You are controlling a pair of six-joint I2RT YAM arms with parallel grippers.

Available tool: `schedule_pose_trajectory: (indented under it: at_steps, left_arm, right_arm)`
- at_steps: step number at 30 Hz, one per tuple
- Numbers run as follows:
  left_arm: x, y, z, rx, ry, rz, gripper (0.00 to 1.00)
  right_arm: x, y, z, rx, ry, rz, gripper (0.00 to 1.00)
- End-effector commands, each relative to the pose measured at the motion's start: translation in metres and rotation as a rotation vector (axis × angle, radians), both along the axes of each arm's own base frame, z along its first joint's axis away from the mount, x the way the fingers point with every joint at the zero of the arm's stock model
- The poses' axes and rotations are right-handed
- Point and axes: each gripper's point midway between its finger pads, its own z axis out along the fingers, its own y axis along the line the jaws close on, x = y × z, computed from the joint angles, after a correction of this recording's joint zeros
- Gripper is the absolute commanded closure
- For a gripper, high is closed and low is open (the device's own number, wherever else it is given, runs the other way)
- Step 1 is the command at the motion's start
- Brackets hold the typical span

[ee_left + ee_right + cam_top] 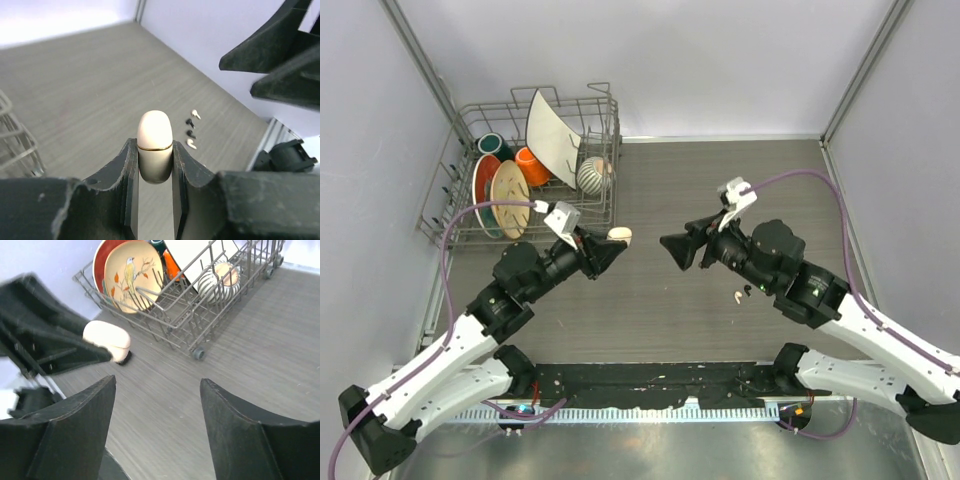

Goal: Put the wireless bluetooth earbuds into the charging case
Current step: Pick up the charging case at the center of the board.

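Observation:
A cream-white oval charging case (pixel 155 136) with a gold seam, its lid closed, is pinched upright between the jaws of my left gripper (pixel 155 144), held above the table. In the top view the charging case (pixel 620 234) sticks out past the left gripper (pixel 608 245) toward the right gripper (pixel 672 246), which faces it a short gap away, open and holding nothing. From the right wrist, the right gripper (pixel 157 381) shows bare table between its fingers, with the case (pixel 106 340) ahead at upper left. The earbuds (pixel 191 129), two cream-white and two black, lie in a short row on the table under the right arm, near its wrist.
A wire dish rack (pixel 605 130) stands at the back left with plates (pixel 508 198), a white board and a striped bowl (pixel 592 175). Its wheeled corner (pixel 199 354) lies just beyond the case. Walls close the table on the left, back and right.

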Motion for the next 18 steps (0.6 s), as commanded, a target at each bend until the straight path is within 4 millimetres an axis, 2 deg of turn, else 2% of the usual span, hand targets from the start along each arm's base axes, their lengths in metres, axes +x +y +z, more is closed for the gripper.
schedule_pose_trajectory:
  at_steps: [1,2,3,4,5,6,7,8,9,10,11,13,18]
  left_arm:
    - [0.0,0.01,0.048,-0.072,-0.295,0.026,1.0]
    - [-0.006,0.011,0.065,-0.11,-0.391,0.011,1.0]
    - [-0.01,0.007,0.053,-0.107,-0.419,-0.022,1.0]
    - [-0.017,0.007,0.058,-0.129,-0.464,-0.043,1.0]
    - [-0.02,0.01,0.07,-0.176,-0.519,-0.037,1.0]
    - [-0.02,0.011,0.064,-0.178,-0.524,-0.033,1.0]
    - [-0.023,0.01,0.063,-0.181,-0.547,-0.045,1.0]
    - [-0.027,0.012,0.073,-0.208,-0.609,-0.045,1.0]
    - [-0.028,0.012,0.065,-0.197,-0.633,-0.048,1.0]
    - [-0.028,0.011,0.063,-0.2,-0.647,-0.049,1.0]
    - [-0.029,0.014,0.07,-0.225,-0.684,-0.036,1.0]
    - [-0.029,0.014,0.067,-0.223,-0.7,-0.031,1.0]
    - [-0.024,0.015,0.067,-0.223,-0.709,-0.005,1.0]
  right_arm:
    - [0.013,0.005,0.022,0.177,0.264,-0.051,0.28]
    - [0.011,0.012,0.033,0.259,0.347,-0.011,0.28]
    - [0.011,0.016,0.034,0.29,0.4,0.02,0.28]
    - [0.018,0.016,0.04,0.333,0.431,0.031,0.28]
    - [0.01,0.03,0.041,0.384,0.534,0.107,0.29]
    - [0.008,0.034,0.044,0.419,0.573,0.13,0.29]
    - [0.009,0.04,0.057,0.486,0.581,0.171,0.27]
    - [0.003,0.047,0.049,0.512,0.641,0.22,0.25]
    - [-0.001,0.053,0.055,0.604,0.737,0.247,0.22]
    - [-0.002,0.057,0.071,0.682,0.721,0.306,0.21]
    - [-0.003,0.064,0.052,0.695,0.804,0.325,0.21]
    - [-0.005,0.068,0.058,0.779,0.873,0.369,0.2]
    - [-0.005,0.07,0.044,0.755,0.901,0.355,0.18]
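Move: My left hand already holds the white charging case, its middle about 1 cm ahead and 1 cm right of the finger pads. The black case lies some 22 cm left of that hand, level with it and about 29 cm below; the dish rack's middle is roughly 24 cm ahead, 24 cm left and 20 cm below. From my open right hand, the white case is about 10 cm left, 1 cm ahead and 3 cm lower; the earbuds lie 15 cm right, 2 cm back and some 29 cm below. I swing my open right hand about 7 cm left to the white charging case, first arcing forward and up, then left, back and down again, rolling it some 65 degrees clockwise as seen along its fingers so that they open around the case without closing. My left hand keeps its pinch, lifts the case a little, draws slightly back and tips its fingers up about 30 degrees. ##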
